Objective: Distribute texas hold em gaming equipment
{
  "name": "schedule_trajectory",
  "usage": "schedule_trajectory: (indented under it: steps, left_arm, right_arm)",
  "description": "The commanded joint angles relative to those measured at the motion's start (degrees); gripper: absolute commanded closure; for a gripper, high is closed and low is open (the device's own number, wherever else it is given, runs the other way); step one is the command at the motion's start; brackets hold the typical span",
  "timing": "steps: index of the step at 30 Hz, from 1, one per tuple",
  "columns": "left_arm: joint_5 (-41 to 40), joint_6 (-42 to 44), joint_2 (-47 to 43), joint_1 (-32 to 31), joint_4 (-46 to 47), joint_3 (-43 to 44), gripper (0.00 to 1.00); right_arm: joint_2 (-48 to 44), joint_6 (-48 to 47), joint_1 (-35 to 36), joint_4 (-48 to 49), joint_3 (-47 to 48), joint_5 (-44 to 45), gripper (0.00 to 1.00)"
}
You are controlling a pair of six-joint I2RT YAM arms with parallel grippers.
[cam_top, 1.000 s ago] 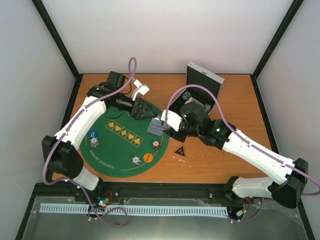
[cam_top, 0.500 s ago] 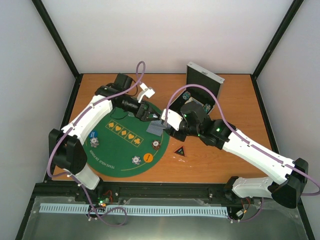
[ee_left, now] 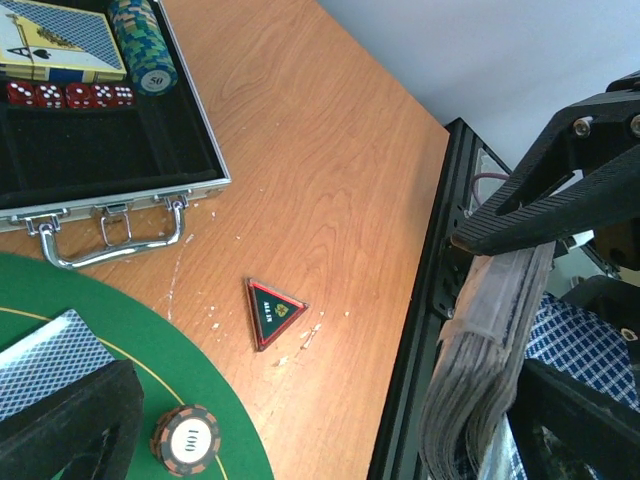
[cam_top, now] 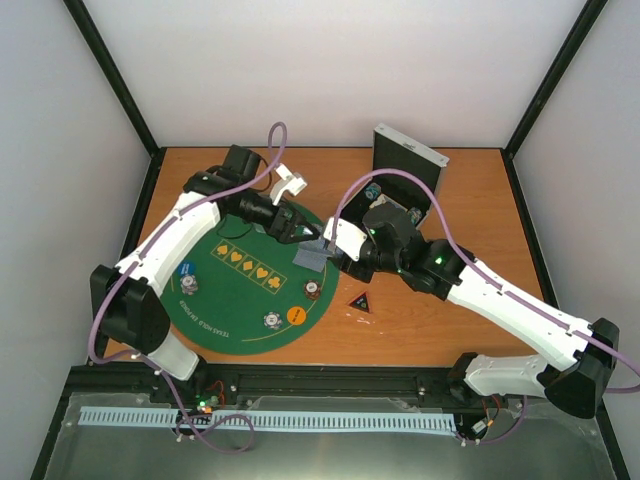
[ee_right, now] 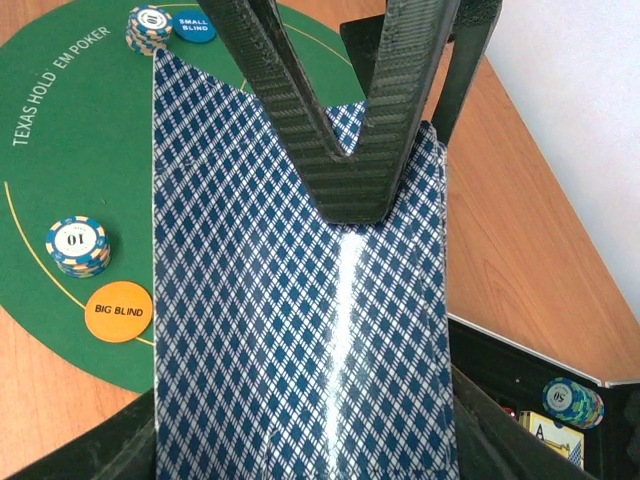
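Observation:
My right gripper [cam_top: 322, 250] is shut on a deck of blue-backed playing cards [ee_right: 300, 330], its jaws on the deck's long sides, above the green felt mat [cam_top: 235, 300]. My left gripper [cam_top: 291, 226] stands wide open against the deck [ee_left: 480, 380]. One of its fingers [ee_right: 350, 180] lies on the top card's back. A single card [ee_left: 40, 360] lies on the mat. Striped chips [cam_top: 313, 289] [cam_top: 271, 320] [cam_top: 189, 286], the orange disc [cam_top: 297, 315] and a blue disc [cam_top: 185, 268] sit on the felt. The black triangular marker [cam_top: 361, 301] rests on bare wood.
The silver case [cam_top: 405, 165] stands open at the back right, its handle [ee_left: 110, 235] facing the mat. Inside are a chip stack [ee_left: 143, 45], red dice [ee_left: 70, 95] and a card box [ee_left: 60, 40]. The black frame rail [ee_left: 420, 350] runs along the near edge.
My left gripper has barely moved, and its elbow has shifted only slightly. The right arm and the deck have stayed put.

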Motion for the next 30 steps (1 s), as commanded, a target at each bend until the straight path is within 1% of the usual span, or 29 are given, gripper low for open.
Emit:
schedule_trajectory:
  steps: [1,4,6,10,11,13,16,21,24,28,30]
  left_arm:
    - [2.26,2.19,-1.41,1.35,-3.71,3.23,0.0]
    - [6.51,2.81,-1.46,3.89,-6.03,5.4,0.01]
    - [7.21,3.18,-1.91,4.68,-6.87,5.93,0.0]
    - [8.91,3.46,-3.03,4.79,-7.58,4.01,0.0]
    - [8.82,3.38,-3.23,4.8,-7.52,3.45,0.03]
    - [8.89,3.44,-3.65,4.84,-7.63,2.87,0.14]
    - [11.22,4.18,-4.02,4.79,-8.04,2.87,0.31]
    - [12.99,4.27,-3.66,4.22,-7.71,2.19,0.54]
    - [13.4,4.71,-2.9,2.97,-8.16,2.43,0.56]
    - [13.26,4.74,-2.29,2.18,-8.44,3.1,0.7]
    - [13.34,4.91,-2.24,2.18,-8.54,3.34,0.74]
  right_arm:
    - [-1.91,-0.52,-0.21,2.58,0.13,0.18,0.48]
    - [-1.89,-0.5,-0.21,2.53,0.12,0.2,0.48]
    - [-1.91,-0.59,-0.21,2.57,0.12,0.3,0.48]
    - [-1.66,-0.61,-0.21,2.66,0.19,0.31,0.48]
    - [-1.58,-0.61,-0.21,2.6,0.18,0.31,0.48]
    - [-1.43,-0.63,-0.21,2.55,0.3,0.41,0.48]
    - [-1.23,-0.69,-0.21,2.64,0.26,0.34,0.48]
    - [-0.79,-0.77,-0.21,2.8,0.4,0.31,0.48]
    - [-0.54,-0.78,-0.25,2.81,0.49,0.28,0.48]
    - [-0.57,-0.86,-0.29,2.76,0.55,0.31,0.48]
    - [-0.68,-0.87,-0.28,2.61,0.42,0.38,0.48]
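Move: The card deck stands in the right hand, its middle about 3 cm back from the left hand, 4 cm to its right and roughly level, already within the spread left fingers. From the right hand, that middle is some 3 cm up, 3 cm left and 1 cm forward. About 24 cm below the left hand are the dealt cards, 2 cm back and 1 cm left, and the red chip stack, 11 cm back and 1 cm left. Left hand rises about 4 cm, then draws back 3 cm, fingers closing around the right-held deck's free end. ##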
